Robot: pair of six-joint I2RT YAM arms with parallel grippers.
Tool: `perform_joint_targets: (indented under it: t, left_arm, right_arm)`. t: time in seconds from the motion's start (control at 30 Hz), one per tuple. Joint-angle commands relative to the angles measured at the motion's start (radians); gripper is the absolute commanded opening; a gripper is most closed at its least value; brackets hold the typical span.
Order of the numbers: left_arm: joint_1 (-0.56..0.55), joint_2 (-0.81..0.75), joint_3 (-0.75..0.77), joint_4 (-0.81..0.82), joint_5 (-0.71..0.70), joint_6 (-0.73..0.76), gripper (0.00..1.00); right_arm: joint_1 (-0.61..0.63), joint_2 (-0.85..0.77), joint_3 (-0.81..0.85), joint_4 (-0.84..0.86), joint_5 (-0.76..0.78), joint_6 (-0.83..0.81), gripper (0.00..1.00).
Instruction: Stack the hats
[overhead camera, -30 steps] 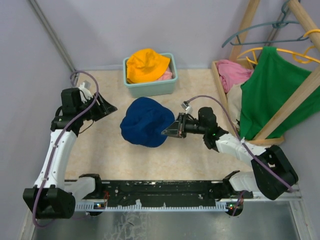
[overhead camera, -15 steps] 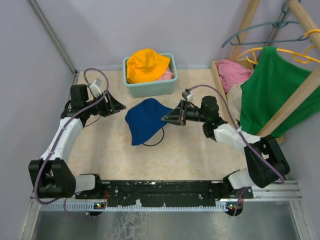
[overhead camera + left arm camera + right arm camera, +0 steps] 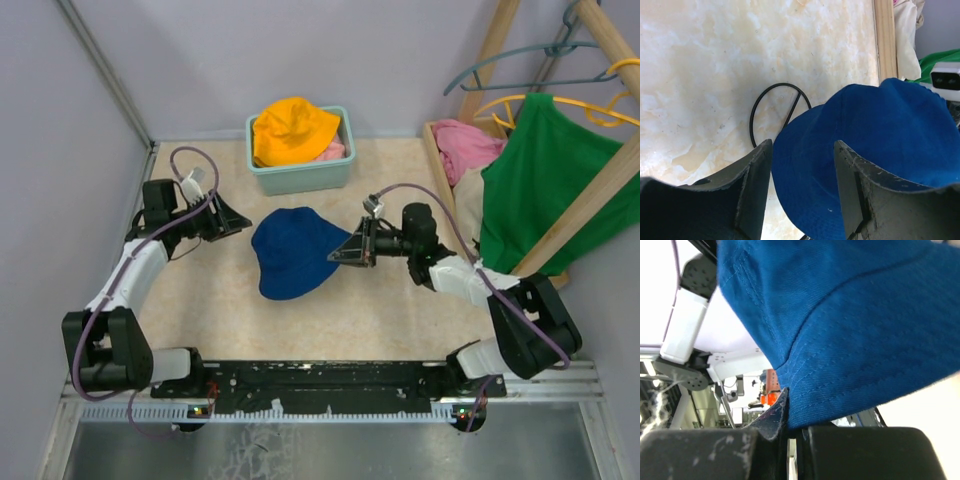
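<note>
The navy blue hat (image 3: 293, 252) lies crown up in the middle of the table, and its right brim is pinched in my right gripper (image 3: 341, 254), which is shut on it. In the right wrist view the blue brim (image 3: 855, 325) runs down into the closed right gripper (image 3: 792, 415). My left gripper (image 3: 238, 224) stands open just left of the hat, apart from it. In its wrist view the hat (image 3: 890, 145) fills the gap beyond the open left gripper (image 3: 802, 146). A yellow-orange hat (image 3: 291, 129) sits on top of the teal bin (image 3: 300, 179), with pink fabric (image 3: 334, 151) under it.
A wooden rack (image 3: 600, 185) at the right carries a green shirt (image 3: 545, 180) and hangers. Pink cloth (image 3: 465, 143) and pale cloth (image 3: 468, 205) lie at its foot. A black wire ring (image 3: 771, 112) rests on the table under the hat. Walls close the left and far sides.
The left arm dropped and shifted slightly right, bringing its open gripper close to the hat's left edge. The right gripper shifted slightly right with the brim, and the hat sank and flattened.
</note>
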Motion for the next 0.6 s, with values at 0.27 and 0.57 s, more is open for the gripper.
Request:
perform_joint_targets:
  t: [0.27, 0.57]
  left_arm:
    - [0.005, 0.033, 0.042, 0.047, 0.039, 0.015, 0.56]
    - [0.005, -0.044, -0.016, -0.022, 0.052, 0.000, 0.53]
  right_arm:
    - [-0.003, -0.006, -0.147, -0.006, -0.021, -0.158, 0.04]
    - [-0.003, -0.070, -0.058, -0.223, 0.002, -0.338, 0.49]
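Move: The right hand still pinches the blue hat's right brim. The middle of the black wire frame under the hat lies about 9 cm to that hand's left, 3 cm ahead and some 8 cm below. The yellow hat in the pale bin stands roughly 30 cm ahead and 10 cm left. From the open left hand, the frame is about 10 cm right, 5 cm back and 6 cm below. Down about 6 cm in one quick stroke, drawing back some 3 cm and slightly right, the right hand lowers the pinched brim of the blue hat beside the wire frame. The fingertips, pointing left, dip a little; then the hand all but stops and its fingers open to nearly half, letting go of the brim. ##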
